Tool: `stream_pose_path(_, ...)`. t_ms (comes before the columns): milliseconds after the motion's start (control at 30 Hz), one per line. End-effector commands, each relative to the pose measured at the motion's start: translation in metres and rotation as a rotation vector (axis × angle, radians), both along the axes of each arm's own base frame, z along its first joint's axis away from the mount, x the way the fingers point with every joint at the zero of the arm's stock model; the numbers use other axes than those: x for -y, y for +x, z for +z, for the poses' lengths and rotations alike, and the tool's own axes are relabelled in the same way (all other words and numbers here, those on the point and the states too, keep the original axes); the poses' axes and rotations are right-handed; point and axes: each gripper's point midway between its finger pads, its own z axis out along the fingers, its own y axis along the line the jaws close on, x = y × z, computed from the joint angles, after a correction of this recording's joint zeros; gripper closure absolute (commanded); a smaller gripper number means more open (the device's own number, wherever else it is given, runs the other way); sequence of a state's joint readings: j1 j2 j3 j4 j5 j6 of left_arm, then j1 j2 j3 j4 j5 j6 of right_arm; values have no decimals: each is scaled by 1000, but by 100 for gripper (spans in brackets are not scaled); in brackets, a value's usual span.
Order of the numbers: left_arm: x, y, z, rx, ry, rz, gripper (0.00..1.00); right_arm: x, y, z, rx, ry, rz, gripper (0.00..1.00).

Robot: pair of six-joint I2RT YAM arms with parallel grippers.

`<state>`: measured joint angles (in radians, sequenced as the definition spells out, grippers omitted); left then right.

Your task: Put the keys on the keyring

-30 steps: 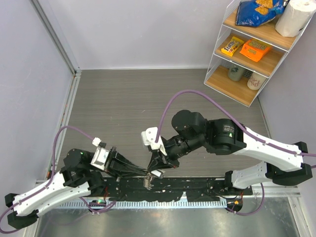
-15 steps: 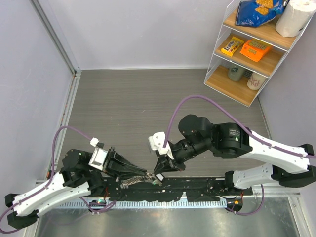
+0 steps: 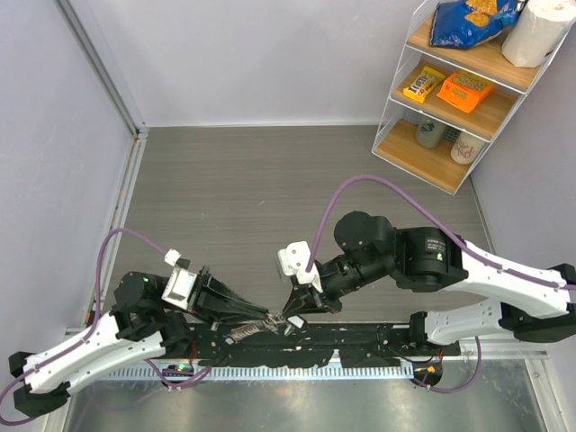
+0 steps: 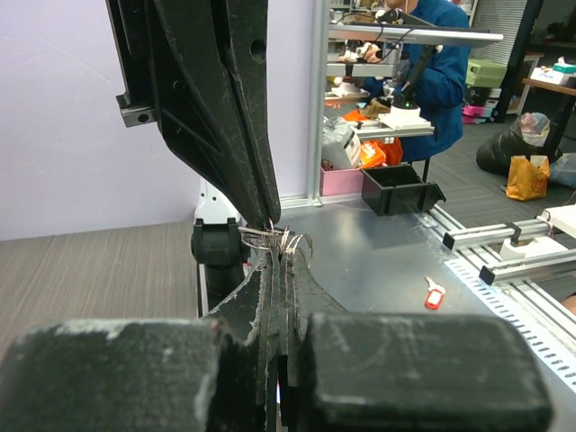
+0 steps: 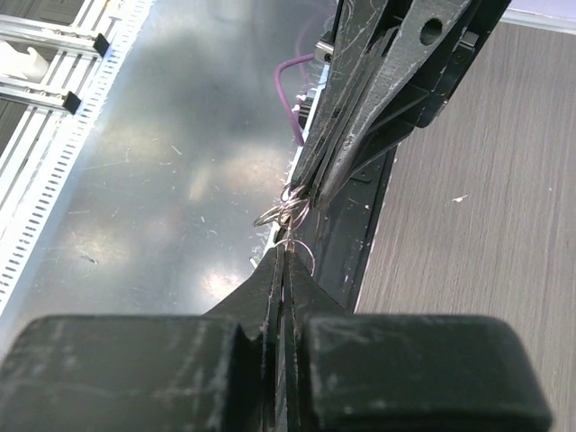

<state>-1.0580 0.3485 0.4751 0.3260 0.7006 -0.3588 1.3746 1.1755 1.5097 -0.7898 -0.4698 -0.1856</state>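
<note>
My two grippers meet tip to tip just above the black rail at the table's near edge. The left gripper (image 3: 269, 317) (image 4: 279, 250) is shut on thin silver wire loops of the keyring (image 4: 286, 238). The right gripper (image 3: 291, 315) (image 5: 286, 248) is shut too, pinching a wire loop of the same keyring (image 5: 288, 212). A silvery chain-like strip (image 3: 243, 330) hangs below the left fingers. A small white piece (image 3: 294, 321) shows at the right fingertips. No key held in the tangle can be made out.
A small red-headed key (image 4: 434, 292) lies on the metal bench below the table. A white shelf (image 3: 450, 171) with snacks and cups stands at the far right. Purple cables (image 3: 360, 184) arc over the right arm. The black rail (image 3: 360, 340) runs along the near edge.
The right arm has slid right and a little nearer, keeping its tips on the loops. The chain-like strip swung from hanging straight down to trailing left under the left fingers.
</note>
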Motion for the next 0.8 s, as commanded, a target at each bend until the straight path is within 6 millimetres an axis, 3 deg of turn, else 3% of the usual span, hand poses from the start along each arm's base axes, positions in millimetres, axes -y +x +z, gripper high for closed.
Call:
stream_pose_path(0, -9, -2, 36, 54, -116, 16, 100, 4, 4, 25, 36, 95, -36, 95)
stream_pose_path(167, -10, -4, 38, 54, -119, 7, 100, 15, 34, 35, 82, 141, -230, 95)
stream_pose_path(333, -12, -6, 39, 51, -120, -2, 100, 28, 61, 18, 78, 128, -429, 95)
stream_pose_path(533, -11, -5, 40, 48, -120, 1, 100, 43, 94, -28, 57, 63, -658, 95)
stream_pose_path(767, -10, -4, 37, 35, -115, 7, 100, 61, 134, -112, -57, -71, -888, 95)
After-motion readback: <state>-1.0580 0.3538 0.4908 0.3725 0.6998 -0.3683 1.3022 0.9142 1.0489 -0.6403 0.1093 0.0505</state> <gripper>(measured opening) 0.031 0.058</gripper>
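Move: The keyring is at both grippers' tips, its loops about 2 cm to the left of the right hand point and about 2 cm to the right of the left one, roughly level with both. From the right hand, the silver handle on it hangs some 7 cm to the left, 3 cm back and 5 cm lower. The open tabletop for it is about 15 cm ahead, 6 cm to the right and some 30 cm below the right hand. Draw the right gripper away from the left one with its fingers still shut on the keyring: rise barely 1.5 cm first, then sweep forward about 10 cm and down over the open table, bearing right and swinging the wrist some 40 degrees clockwise. Keep the left gripper shut and almost in place, letting it ease up slightly as the rings leave its tips. ##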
